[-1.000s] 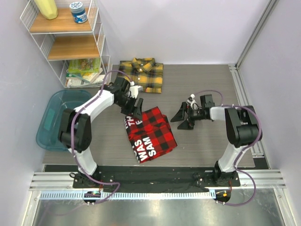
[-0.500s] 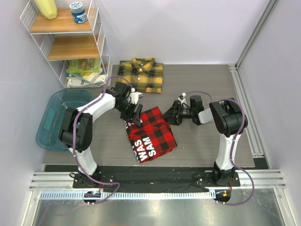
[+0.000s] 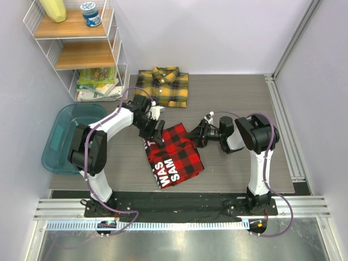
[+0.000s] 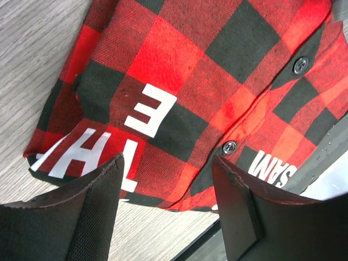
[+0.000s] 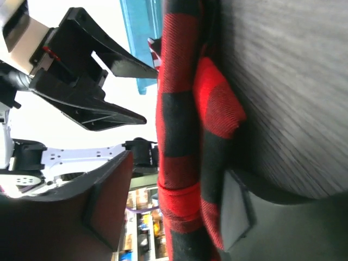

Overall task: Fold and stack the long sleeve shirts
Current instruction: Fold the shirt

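The red-and-black long sleeve shirt [image 3: 175, 155] lies folded mid-table, white lettering up. The yellow-and-black one [image 3: 163, 87] lies folded at the back. My left gripper [image 3: 156, 132] hovers open over the red shirt's far left corner. In the left wrist view the lettered cloth [image 4: 179, 70] lies beyond my left gripper [image 4: 167, 163], with bare table between the fingers. My right gripper [image 3: 194, 135] is at the shirt's far right edge. In the right wrist view that gripper [image 5: 182, 174] straddles the folded edge [image 5: 179, 109]. One finger [image 5: 234, 212] lies under the cloth on the table, the other [image 5: 109, 196] stands apart from it.
A teal plastic bin [image 3: 61, 142] sits at the left edge beside the left arm. Behind it stands a white wire shelf [image 3: 117, 46] with a jar, a yellow bottle and books. An aluminium rail [image 3: 284, 122] runs along the table's right side.
My right gripper has slid left up to the red shirt's edge and narrowed its jaws around it. The left gripper has stayed nearly still over the shirt's corner.
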Controlling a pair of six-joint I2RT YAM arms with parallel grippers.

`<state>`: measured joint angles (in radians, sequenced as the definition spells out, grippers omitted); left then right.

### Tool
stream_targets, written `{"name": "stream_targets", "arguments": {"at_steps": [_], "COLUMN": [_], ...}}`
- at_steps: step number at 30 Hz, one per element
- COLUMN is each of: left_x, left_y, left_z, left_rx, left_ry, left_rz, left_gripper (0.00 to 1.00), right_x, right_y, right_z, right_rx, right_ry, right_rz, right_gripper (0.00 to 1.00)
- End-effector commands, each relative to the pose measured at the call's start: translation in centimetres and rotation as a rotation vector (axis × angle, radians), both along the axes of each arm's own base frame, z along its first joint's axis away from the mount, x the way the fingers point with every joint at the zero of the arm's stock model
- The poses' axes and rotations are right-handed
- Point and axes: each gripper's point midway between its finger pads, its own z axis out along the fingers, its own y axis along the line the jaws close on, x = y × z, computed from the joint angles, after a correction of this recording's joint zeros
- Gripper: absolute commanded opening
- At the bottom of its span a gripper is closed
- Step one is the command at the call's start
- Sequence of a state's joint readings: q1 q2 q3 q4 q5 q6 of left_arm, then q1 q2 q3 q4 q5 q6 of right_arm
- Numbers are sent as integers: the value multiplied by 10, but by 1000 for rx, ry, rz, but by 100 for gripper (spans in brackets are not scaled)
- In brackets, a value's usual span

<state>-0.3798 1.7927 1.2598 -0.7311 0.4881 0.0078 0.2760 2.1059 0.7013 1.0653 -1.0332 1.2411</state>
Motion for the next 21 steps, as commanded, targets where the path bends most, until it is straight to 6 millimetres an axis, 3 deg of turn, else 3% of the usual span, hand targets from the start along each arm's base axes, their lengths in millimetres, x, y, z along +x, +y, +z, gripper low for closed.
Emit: {"name": "stream_targets", "arguments": {"at_steps": [1, 2, 4, 6, 7, 8, 10, 11, 12, 13, 14, 15, 16, 17, 18, 19, 20, 21], "left_x": [12, 13, 13, 14, 14, 14, 16, 16, 17, 17, 16, 16, 16, 15, 14, 14, 14, 15], "left_y": [-5, -5, -5, -4, -5, -4, -3, -2, -1, 0, 0, 2, 2, 3, 5, 7, 8, 10], "left_z": [7, 7, 14, 22, 34, 40, 55, 65, 71, 75, 82, 85, 87, 89, 91, 90, 90, 91], "left_rx": [-17, -16, -39, -72, -105, -119, -151, -157, -158, -159, -164, -163, -161, -158, -153, -143, -139, -135], "left_ry": [-49, -51, -40, -42, -61, -72, -102, -136, -159, -174, -196, -208, -215, -221, -223, -243, -247, -257], "left_rz": [0, 2, 29, 45, 43, 46, 48, 47, 44, 41, 35, 34, 32, 35, 38, 13, 12, 13], "left_gripper": [67, 68, 70, 75, 99, 100, 100, 100, 100, 100, 100, 100, 100, 100, 100, 100, 100, 100], "right_x": [-16, -14, -7, 7, 12, 19, 25, 48, 20, 20, 34, 25, 27, 40, 33, 38, 53, 49], "right_y": [10, 10, 6, -10, -16, -23, -51, -60, -75, -86, -93, -106, -116, -121, -130, -144, -152, -158], "right_z": [-3, 0, 10, 22, 40, 53, 41, 73, 53, 53, 79, 79, 86, 108, 114, 117, 140, 138], "right_rx": [41, 50, 67, 73, 78, 74, -72, -172, -332, -446, -507, -593, -650, -701, -757, -848, -914, -960], "right_ry": [70, 63, 48, 45, 6, -37, -76, -224, -32, -222, -299, -252, -325, -402, -382, -403, -503, -471], "right_rz": [36, 49, 50, 13, 13, 23, 9, 2, 41, 128, 122, 140, 177, 178, 202, 208, 209, 251], "right_gripper": [47, 27, 3, 1, 1, 1, 1, 1, 1, 1, 1, 1, 1, 1, 1, 1, 1, 1]}}
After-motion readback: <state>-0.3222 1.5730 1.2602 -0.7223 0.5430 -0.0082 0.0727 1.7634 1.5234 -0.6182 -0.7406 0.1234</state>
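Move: The right hand, fingers half open and pointing left, already straddles the far-right edge of the red checked shirt; the shirt's middle lies about 8 cm back and 7 cm to its left, some 2 cm lower. The folded yellow shirt is about 22 cm farther out and 13 cm to its left. From the left hand, poised over the shirt's far-left end, that far-right edge is roughly 16 cm to the right and 1 cm ahead, while the shirt's middle is 9 cm right and 7 cm back. The right hand, after dipping back about a centimetre, shuts its fingers on the layered edge of the red shirt and pinches it, then pulls quickly up some 15 cm while swinging forward and right, each by around 10 cm, its fingers tipping from level to slanting down. Meanwhile the left hand spreads its half-open fingers fully and then lifts almost straight up about 8 cm, staying empty and clearing the shirt as it is carried away to the right. ##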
